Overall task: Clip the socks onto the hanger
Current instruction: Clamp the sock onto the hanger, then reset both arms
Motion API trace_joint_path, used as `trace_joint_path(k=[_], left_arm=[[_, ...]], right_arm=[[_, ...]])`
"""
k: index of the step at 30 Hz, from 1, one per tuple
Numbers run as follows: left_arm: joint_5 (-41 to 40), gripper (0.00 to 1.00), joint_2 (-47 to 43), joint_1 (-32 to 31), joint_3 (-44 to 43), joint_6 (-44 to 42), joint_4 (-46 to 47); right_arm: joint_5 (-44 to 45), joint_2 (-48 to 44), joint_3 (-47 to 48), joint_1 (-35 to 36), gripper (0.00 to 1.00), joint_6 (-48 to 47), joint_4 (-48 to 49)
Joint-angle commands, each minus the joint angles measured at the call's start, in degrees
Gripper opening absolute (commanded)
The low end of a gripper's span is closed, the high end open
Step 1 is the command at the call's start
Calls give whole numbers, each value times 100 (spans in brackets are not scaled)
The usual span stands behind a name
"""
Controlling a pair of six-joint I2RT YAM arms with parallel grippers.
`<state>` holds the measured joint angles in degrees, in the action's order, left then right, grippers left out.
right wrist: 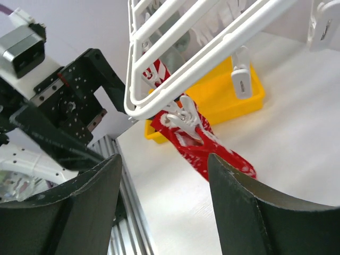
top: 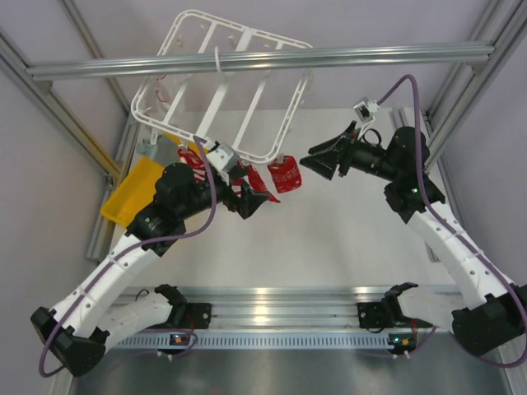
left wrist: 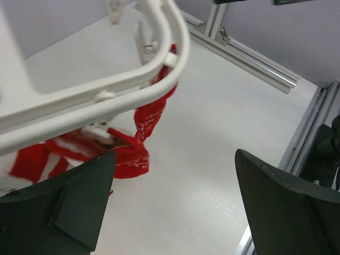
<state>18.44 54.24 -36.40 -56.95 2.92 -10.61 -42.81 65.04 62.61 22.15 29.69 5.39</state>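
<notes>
The white hanger hangs tilted from a grey beam. Red socks with white markings dangle from clips along its near edge. In the right wrist view one sock hangs from a white clip at the hanger's corner. In the left wrist view a sock and a striped one hang under the hanger rim. My left gripper stands wide open just below the socks, holding nothing. To the right of the socks, my right gripper is open and holds nothing.
A yellow tray lies at the table's left side behind the hanger. The grey aluminium beam crosses overhead, and frame rails run along the table's edges. My left arm's black wrist fills the left of the right wrist view.
</notes>
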Motion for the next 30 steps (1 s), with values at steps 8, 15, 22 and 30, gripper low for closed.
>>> trace_joint_path(k=[8, 15, 22, 30], left_arm=[[600, 98, -887, 1495, -317, 1290, -845], [198, 98, -723, 1909, -1010, -858, -3145], [-2334, 98, -624, 1909, -933, -1408, -4397], [-2442, 98, -1222, 1979, -704, -1233, -4309]], right_arm=[[800, -1080, 164, -115, 70, -1580, -1786], [967, -1607, -345, -123, 88, -2291, -2269], [1583, -2143, -987, -141, 96, -2820, -2692], [1372, -2487, -1216, -264, 99, -2671, -2657]])
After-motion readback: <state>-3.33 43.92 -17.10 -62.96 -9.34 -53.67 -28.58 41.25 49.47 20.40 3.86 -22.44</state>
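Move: The red sock hanging by the hanger's near right corner is some 9 cm to the right of the left hand and 4 cm farther out, at about its height. That corner is about 4 cm right of the left hand, 6 cm ahead and 4 cm above. The yellow bin lies far off, roughly 35 cm left, 10 cm ahead and 27 cm below. From the right hand, the red sock is around 10 cm left, 1 cm ahead and 4 cm lower. Both empty hands draw apart, away from the hanger corner and red sock. The left, already wide open, goes about 20 cm left, rising slightly before sinking to finish lower; its fingers swing counter-clockwise towards forward and tip down. The right rises barely, then sinks some 9 cm, going right and back, fingertips dipping about 20 degrees as its half-open fingers spread fully. ##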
